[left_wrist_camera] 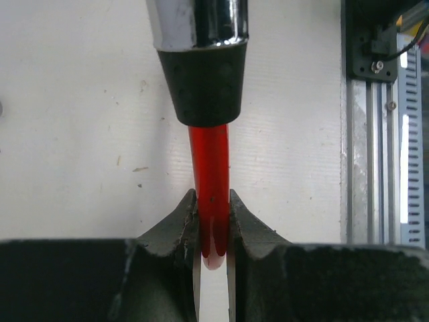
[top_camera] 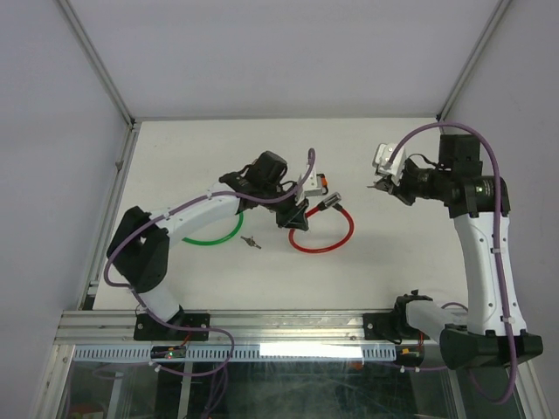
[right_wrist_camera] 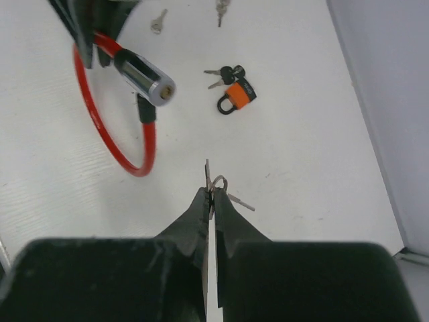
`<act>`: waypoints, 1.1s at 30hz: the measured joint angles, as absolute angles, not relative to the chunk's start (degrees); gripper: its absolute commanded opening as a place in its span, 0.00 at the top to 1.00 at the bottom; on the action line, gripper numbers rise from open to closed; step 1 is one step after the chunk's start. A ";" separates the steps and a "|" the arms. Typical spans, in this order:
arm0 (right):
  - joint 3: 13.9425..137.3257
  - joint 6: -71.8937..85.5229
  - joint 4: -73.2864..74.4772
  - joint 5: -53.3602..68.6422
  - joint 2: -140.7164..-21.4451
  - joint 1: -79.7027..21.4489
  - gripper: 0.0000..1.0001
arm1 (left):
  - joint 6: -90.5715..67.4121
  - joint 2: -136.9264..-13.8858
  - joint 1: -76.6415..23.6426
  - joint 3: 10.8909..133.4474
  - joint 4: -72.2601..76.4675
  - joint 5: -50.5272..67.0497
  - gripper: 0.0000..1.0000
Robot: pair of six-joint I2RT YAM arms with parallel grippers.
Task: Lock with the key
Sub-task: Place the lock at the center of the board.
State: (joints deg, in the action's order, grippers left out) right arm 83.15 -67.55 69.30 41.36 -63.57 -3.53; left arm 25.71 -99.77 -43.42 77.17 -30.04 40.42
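Observation:
A red cable lock (top_camera: pixel 325 243) is held looped above mid-table, its silver and black barrel (right_wrist_camera: pixel 144 75) raised, its open end facing the right wrist camera. My left gripper (left_wrist_camera: pixel 213 201) is shut on the red cable (left_wrist_camera: pixel 209 157) just below the barrel (left_wrist_camera: pixel 201 67); in the top view it (top_camera: pixel 295 218) sits at the loop's left side. My right gripper (right_wrist_camera: pixel 210 193) is shut on a small key (right_wrist_camera: pixel 207 169) with a ring and a second key hanging off it. It (top_camera: pixel 377 185) hovers right of the barrel (top_camera: pixel 330 202), apart from it.
An orange padlock (right_wrist_camera: pixel 234 99) with a bunch of keys lies beyond the barrel. A green cable (top_camera: pixel 214 237) curves under the left arm, with loose keys (top_camera: pixel 251 243) beside it. More keys (right_wrist_camera: pixel 157 21) lie farther off. White walls and aluminium frame posts enclose the table.

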 measured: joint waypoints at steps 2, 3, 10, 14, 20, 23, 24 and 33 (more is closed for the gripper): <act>80.27 -63.70 64.69 41.69 -62.08 -2.09 1.00 | 22.85 -96.14 -43.24 72.51 -26.39 40.03 1.00; 77.71 -61.08 62.13 42.13 -60.97 -1.41 1.00 | 20.93 -93.76 -43.05 69.69 -23.92 39.64 1.00; 60.64 -38.33 44.36 46.17 -59.42 4.27 1.00 | -1.93 -82.21 -41.58 50.30 5.41 41.25 1.00; 55.46 -26.52 35.97 50.04 -63.83 12.58 1.00 | -20.88 -89.93 -41.19 47.90 27.29 44.93 1.00; 53.98 -18.83 29.02 46.39 -69.38 19.59 1.00 | -38.92 -109.25 -42.41 55.31 42.04 39.75 1.00; 52.80 -16.36 25.85 42.59 -70.83 20.32 1.00 | -43.18 -117.51 -43.66 63.40 42.59 34.33 1.00; 52.23 -15.27 24.86 41.25 -71.40 20.60 1.00 | -44.07 -119.57 -44.07 65.58 43.05 33.17 1.00; 50.33 -9.21 20.73 38.87 -78.61 21.56 0.99 | -49.32 -137.23 -46.39 85.27 42.37 23.46 0.76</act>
State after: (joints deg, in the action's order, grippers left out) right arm 50.33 -9.21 20.73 38.87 -78.61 21.56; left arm -49.32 -137.23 -46.39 85.27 42.37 23.46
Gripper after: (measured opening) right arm 0.018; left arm 0.176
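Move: The left hand already holds the red cable lock; the open patch of board it is taken to lies about 13 cm ahead, 17 cm to the right and 13 cm below. The orange padlock is some 24 cm ahead, 8 cm right of that hand, and two loose keys lie 2 cm ahead, 15 cm left. From the right hand, which holds keys, the patch is about 12 cm ahead, 3 cm left and 29 cm below; the padlock 22 cm ahead, 13 cm left. Still pinching the red cable just by its chrome head, the left hand dips briefly back, left and up, then sweeps right, forward and down towards the open board, about 20 cm in all, turning counter-clockwise. The right hand keeps its keys and sinks some 18 cm while moving right and forward, turning clockwise, to low above the near right side of the red ring. ##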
